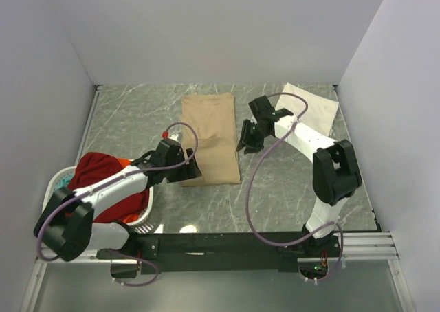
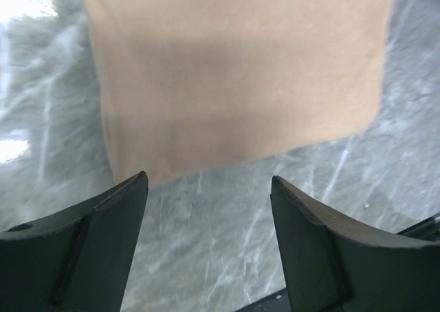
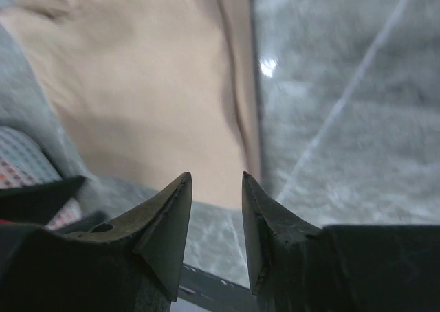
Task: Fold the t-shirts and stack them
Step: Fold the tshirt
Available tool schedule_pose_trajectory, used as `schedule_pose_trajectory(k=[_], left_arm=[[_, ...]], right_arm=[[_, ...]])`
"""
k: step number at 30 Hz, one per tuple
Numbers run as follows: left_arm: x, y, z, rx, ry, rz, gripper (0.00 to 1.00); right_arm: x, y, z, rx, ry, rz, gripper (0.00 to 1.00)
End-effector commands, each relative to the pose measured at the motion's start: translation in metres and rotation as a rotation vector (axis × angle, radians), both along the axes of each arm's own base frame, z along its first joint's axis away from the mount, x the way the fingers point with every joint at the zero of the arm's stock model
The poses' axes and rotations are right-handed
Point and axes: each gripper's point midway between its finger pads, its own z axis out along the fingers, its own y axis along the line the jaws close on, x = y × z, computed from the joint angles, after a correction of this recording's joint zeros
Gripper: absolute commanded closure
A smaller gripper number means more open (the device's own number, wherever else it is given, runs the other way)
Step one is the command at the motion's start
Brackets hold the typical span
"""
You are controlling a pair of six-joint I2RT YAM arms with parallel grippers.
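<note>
A tan t-shirt (image 1: pixel 210 137) lies folded into a long strip on the marble table (image 1: pixel 137 126). It fills the upper part of the left wrist view as tan cloth (image 2: pixel 240 78). In the right wrist view the tan t-shirt (image 3: pixel 144 99) lies beyond the fingertips. My left gripper (image 1: pixel 191 169) hovers by the strip's near left corner, open and holding nothing (image 2: pixel 210 181). My right gripper (image 1: pixel 246 139) hangs just off the strip's right edge, jaws apart and bare (image 3: pixel 216 178). A cream-white folded t-shirt (image 1: pixel 311 107) rests at the back right. A red t-shirt (image 1: pixel 103 181) is heaped in the basket.
A white laundry basket (image 1: pixel 58 181) stands at the near left, with orange and teal cloth showing under the red heap. Grey walls close in the back and sides. A black rail (image 1: pixel 227 243) runs along the near edge.
</note>
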Motion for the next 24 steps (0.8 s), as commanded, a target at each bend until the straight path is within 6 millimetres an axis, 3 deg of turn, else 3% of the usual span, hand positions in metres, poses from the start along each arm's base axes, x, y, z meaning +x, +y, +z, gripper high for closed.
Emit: schedule_pose_trajectory(k=[1,5,11,15,24], left_arm=[[0.009,0.004,0.041,-0.029,-0.084,0.058,0.21],[0.005,0.016,0.036,0.009,-0.055,0.115,0.19],[-0.007,0.038,0.01,0.102,0.029,0.189,0.21],[-0.008,0.048,0.001,0.112,0.058,0.231,0.22],[-0.017,0.054,-0.008,0.071,0.087,0.257,0.27]], right_arm=[[-0.017,-0.003,0.005,-0.013,-0.058,0.054,0.58],[-0.051,-0.005,-0.013,-0.039,-0.019,0.093,0.58],[-0.076,0.005,-0.028,-0.038,0.011,0.12,0.58],[-0.083,0.009,-0.041,-0.065,0.042,0.125,0.58],[-0.086,-0.002,-0.066,-0.148,0.094,0.116,0.59]])
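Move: The tan t-shirt's near right corner lies about 10 cm back, 1 cm left and 8 cm below the right hand; the white folded shirt's middle is 22 cm to that hand's right and 14 cm ahead. From the left hand, the near left corner is some 4 cm left, 3 cm back and 5 cm below, with the near right corner 14 cm right and 3 cm back. The laundry basket's middle stands roughly 29 cm left and 7 cm back from the left hand. No clear touch on the cloth: the right hand heads back along the t-shirt's right side about 9 cm while sinking some 6 cm, bringing its part-open fingers close over the near right corner. The left hand hops up 3 cm, then swings left about 5 cm and sinks towards the near left corner, turning some 15 degrees counter-clockwise with its fingers staying wide. ##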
